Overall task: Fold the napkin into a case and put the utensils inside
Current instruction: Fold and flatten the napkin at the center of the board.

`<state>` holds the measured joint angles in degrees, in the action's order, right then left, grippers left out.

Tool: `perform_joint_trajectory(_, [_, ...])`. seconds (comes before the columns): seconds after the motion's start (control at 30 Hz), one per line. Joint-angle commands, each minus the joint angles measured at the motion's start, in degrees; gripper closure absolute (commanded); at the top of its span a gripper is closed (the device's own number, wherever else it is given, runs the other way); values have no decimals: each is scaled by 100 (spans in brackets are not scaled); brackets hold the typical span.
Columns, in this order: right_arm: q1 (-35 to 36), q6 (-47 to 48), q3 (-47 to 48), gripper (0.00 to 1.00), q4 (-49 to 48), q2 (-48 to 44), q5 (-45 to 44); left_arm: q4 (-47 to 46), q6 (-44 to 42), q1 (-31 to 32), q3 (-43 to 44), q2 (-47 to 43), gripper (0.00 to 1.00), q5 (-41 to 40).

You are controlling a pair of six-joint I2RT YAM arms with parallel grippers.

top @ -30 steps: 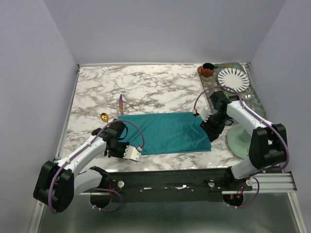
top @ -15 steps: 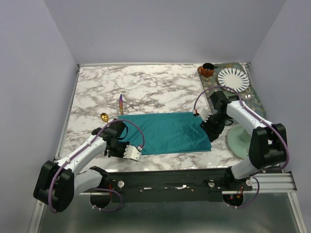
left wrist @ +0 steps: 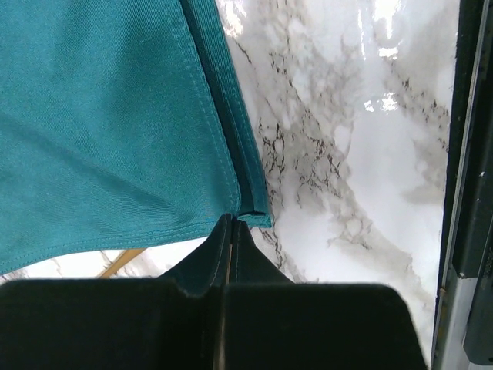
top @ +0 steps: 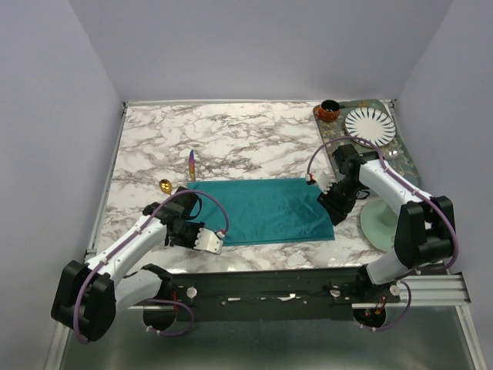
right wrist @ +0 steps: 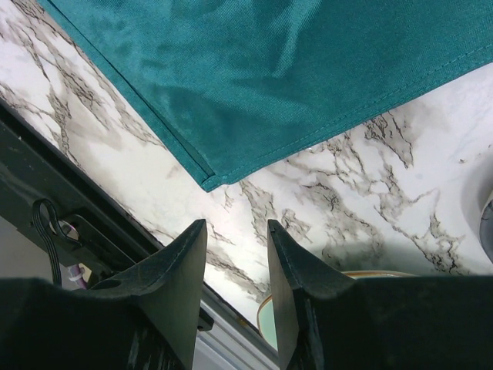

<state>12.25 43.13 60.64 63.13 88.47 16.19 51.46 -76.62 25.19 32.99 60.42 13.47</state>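
The teal napkin (top: 266, 210) lies folded as a wide rectangle on the marble. My left gripper (top: 208, 241) sits at its near left corner (left wrist: 250, 212), shut. Its fingertips (left wrist: 225, 231) touch the corner hem, and no cloth shows between them. My right gripper (top: 339, 212) hovers open just off the near right corner (right wrist: 212, 179) with nothing between its fingers (right wrist: 189, 250). Of the utensils, the purple one (top: 191, 165) lies beyond the napkin's far left corner. The gold one's bowl (top: 165, 185) lies left of the napkin. A thin gold strip (left wrist: 119, 263) shows past the hem.
A pale green saucer (top: 380, 223) stands right of my right gripper, its rim (right wrist: 268, 317) under the fingers. A mat (top: 408, 158) at the back right holds a striped white plate (top: 370, 124) and a brown cup (top: 329, 111). The black rail (top: 293, 289) runs along the near edge.
My left gripper has risen slightly at the napkin's near left corner, and its arm has swung with it. The right arm and the napkin have not moved.
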Motion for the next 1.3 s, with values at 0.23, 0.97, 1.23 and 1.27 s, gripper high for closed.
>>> perform_joint_trajectory(0.23, [-47,90,88,55,155,83,122,180,-371,-111,-117,-13,100,-267])
perform_joint_trajectory(0.97, [-47,-15,184,53,138,206,209,312,-284,-14,-118,-276,79,234])
perform_joint_trajectory(1.23, [-258,-506,1869,0,348,30,1105,40,1551,-102,1374,-497,1,629])
perform_joint_trajectory(1.27, [-267,-603,2159,0,366,56,1324,-39,2250,-128,1620,-436,1,848])
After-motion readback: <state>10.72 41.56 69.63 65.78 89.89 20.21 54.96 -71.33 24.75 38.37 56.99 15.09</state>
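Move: The left fingers are shut on the upper layer of the folded napkin at its near left corner; the under layer's corner peeks out about 1 cm farther back. From that hand the gold spoon's middle lies some 11 cm ahead and 3 cm left, the knife 20 cm ahead and 2 cm right. The right hand hovers half open just off the napkin's near right corner, which is about 3 cm back, 2 cm left and 3 cm below; the green plate lies roughly 13 cm to its right, level with it. Still pinching the upper layer's corner, the left hand eases it about 1 cm left, then about 1 cm back towards the under layer's corner, keeping low over the board, then spreads its fingers wide, lets go and springs up nearly 4 cm, drifting forward and right over the cloth. The right hand waits almost motionless until the left hand releases, then opens from half to fully wide and lifts away some 3 cm up and 3 cm forward, touching nothing. ##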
